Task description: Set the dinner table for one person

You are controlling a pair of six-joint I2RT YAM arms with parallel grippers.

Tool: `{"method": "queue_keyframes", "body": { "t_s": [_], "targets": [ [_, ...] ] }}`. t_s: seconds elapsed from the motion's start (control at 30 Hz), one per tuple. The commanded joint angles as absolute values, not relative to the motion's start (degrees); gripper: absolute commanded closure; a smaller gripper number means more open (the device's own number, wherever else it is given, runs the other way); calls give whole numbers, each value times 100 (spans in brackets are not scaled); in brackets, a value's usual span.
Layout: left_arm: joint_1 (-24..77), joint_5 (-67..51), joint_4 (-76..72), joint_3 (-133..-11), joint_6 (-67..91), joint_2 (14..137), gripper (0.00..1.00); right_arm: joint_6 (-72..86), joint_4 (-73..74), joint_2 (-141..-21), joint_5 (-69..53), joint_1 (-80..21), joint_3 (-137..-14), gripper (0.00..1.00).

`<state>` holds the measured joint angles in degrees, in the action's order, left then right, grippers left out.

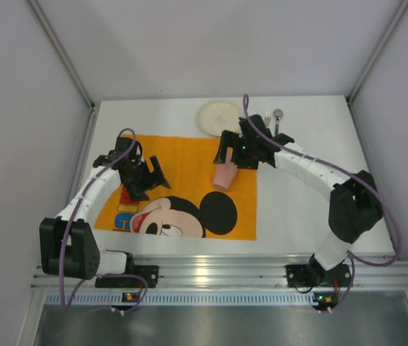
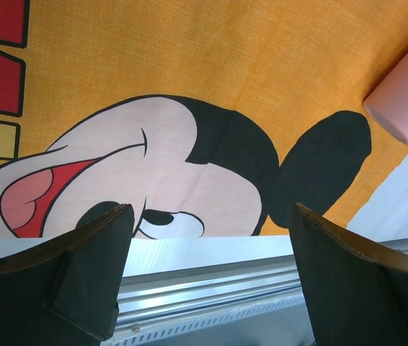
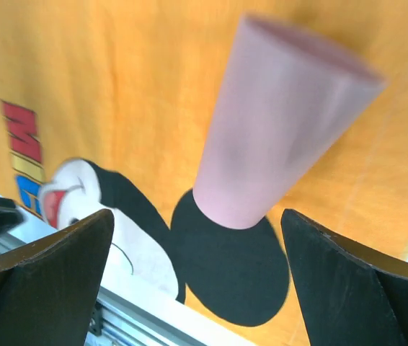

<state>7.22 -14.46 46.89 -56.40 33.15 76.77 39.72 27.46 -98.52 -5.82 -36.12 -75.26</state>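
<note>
On the white dinner table (image 1: 298, 209) lies an orange cartoon-mouse placemat (image 1: 189, 162). A pink cup (image 1: 224, 176) lies on its side on the mat's right part, its wider end towards my right gripper (image 1: 227, 153). In the right wrist view the cup (image 3: 276, 122) is blurred and lies just beyond the right gripper (image 3: 197, 213), which is open, its fingers clear of the cup. My left gripper (image 1: 151, 187) hovers open over the mat's left half with nothing between its fingers (image 2: 96, 267). The left wrist view catches the cup (image 2: 406, 90) at the upper right.
A cream plate (image 1: 218, 117) sits at the back of the table, just beyond the mat. A fork (image 1: 267, 117) and a spoon (image 1: 277, 115) lie to its right. A ribbed aluminium rail (image 1: 225, 270) runs along the near edge. Grey walls close in both sides.
</note>
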Motion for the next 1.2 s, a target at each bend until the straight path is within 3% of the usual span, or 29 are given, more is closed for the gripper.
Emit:
{"method": "queue_keyframes", "body": {
  "t_s": [0.0,0.2,0.43,0.87,1.17],
  "targets": [
    [729,-1441,4509,-5634,3489,7708,8,3402,2786,-9176,-755,-2798,-7848,0],
    [729,-1433,4386,-5660,3665,7787,8,2893,2725,-9790,-1274,-1909,-8612,0],
    [729,-1345,4403,-5704,3797,7787,8,2996,2365,-11222,-2565,-1758,-9667,0],
    [729,-1310,4087,-5414,4069,7840,8,3963,801,-10820,-4085,-1775,-7938,0],
    [729,-1327,4017,-5379,4026,7849,8,3911,659,-10266,-4544,-1784,-7190,0]
  ]
}}
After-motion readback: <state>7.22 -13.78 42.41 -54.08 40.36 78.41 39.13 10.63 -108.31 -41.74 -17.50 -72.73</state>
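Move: The pink cup lies on its side on the orange placemat almost straight under the right hand, about 8 cm down and 1 cm to its left. The plate is about 22 cm ahead and 2 cm left of the right hand; the fork lies roughly 15 cm ahead and 14 cm right of it, the spoon 17 cm ahead and 19 cm right, all some 12 cm down. From the left hand the cup is about 7 cm ahead, 24 cm right and 7 cm lower. Up, forward and to the right the empty right hand sweeps away from the cup, reaching about 14 cm forward, then loops down and back to roughly its starting height, on the forward-right side of the cup's mouth. Meanwhile the wrist rolls about 25 degrees, left side rising, so the wide-open fingers point flatter and more leftward at the cup. ##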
